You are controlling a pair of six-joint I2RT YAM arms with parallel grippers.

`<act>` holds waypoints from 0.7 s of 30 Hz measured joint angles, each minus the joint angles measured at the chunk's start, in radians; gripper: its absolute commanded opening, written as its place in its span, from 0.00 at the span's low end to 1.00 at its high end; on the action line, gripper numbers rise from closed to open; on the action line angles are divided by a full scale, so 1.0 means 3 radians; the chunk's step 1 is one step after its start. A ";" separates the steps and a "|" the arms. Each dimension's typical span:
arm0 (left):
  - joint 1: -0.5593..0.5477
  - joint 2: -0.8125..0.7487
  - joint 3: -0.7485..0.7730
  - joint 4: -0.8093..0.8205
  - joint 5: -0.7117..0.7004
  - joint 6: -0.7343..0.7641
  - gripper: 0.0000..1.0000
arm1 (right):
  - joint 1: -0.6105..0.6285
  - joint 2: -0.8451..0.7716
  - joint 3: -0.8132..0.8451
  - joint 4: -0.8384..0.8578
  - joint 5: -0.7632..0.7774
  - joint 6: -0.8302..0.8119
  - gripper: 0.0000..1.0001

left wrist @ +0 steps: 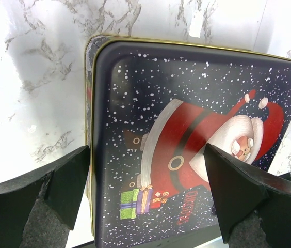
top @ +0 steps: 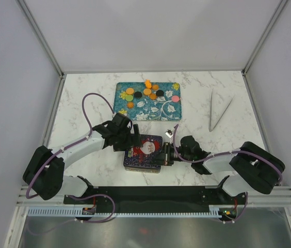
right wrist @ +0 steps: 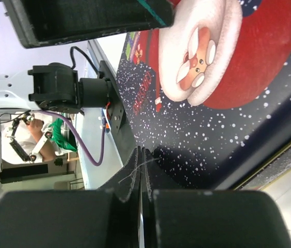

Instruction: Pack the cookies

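Note:
The cookies [top: 147, 92], small flat discs in orange, green, black, pink and yellow, lie on the teal floral tray [top: 158, 108] at the back of the table. In front of it sits a dark blue tin [top: 145, 151] with a Santa lid [left wrist: 187, 129]. My left gripper [top: 133, 143] hangs open over the lid's left part, its fingers [left wrist: 65, 183] spread wide above the lid. My right gripper [top: 165, 153] is shut at the tin's right edge. Its pads [right wrist: 135, 170] are pressed together over the lid [right wrist: 238, 77] with nothing between them.
A pair of metal tongs [top: 219, 111] lies at the right of the marble table [top: 83, 98]. My right wrist camera hangs just behind the tin's right corner. White walls enclose the table on three sides.

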 measured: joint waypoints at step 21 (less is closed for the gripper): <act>0.0047 -0.0001 0.0005 -0.0017 0.0071 0.0006 1.00 | 0.0023 -0.0708 0.0529 -0.1062 -0.0009 -0.0312 0.00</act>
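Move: My right hand, fingers shut and pointing left, is at the lid's right-hand, near part; the closed cookie box's middle lies about 6 cm to its left, 3 cm ahead and 3 cm below. The cookie mat is some 24 cm ahead and 4 cm left of that hand, the tongs roughly 20 cm ahead and 25 cm right, both about 6 cm lower. From my open left hand, the box's middle is about 4 cm right, 2 cm back and 4 cm down. I end the press at the right-hand side of the Santa lid: my shut right fingers ease up off it by barely a centimetre while drawing slightly to the right, then rise quickly to about 6 cm above where they were, coming back a little left at the last. The fingers stay shut. My left hand stays put, wide open, over the lid's left end. ##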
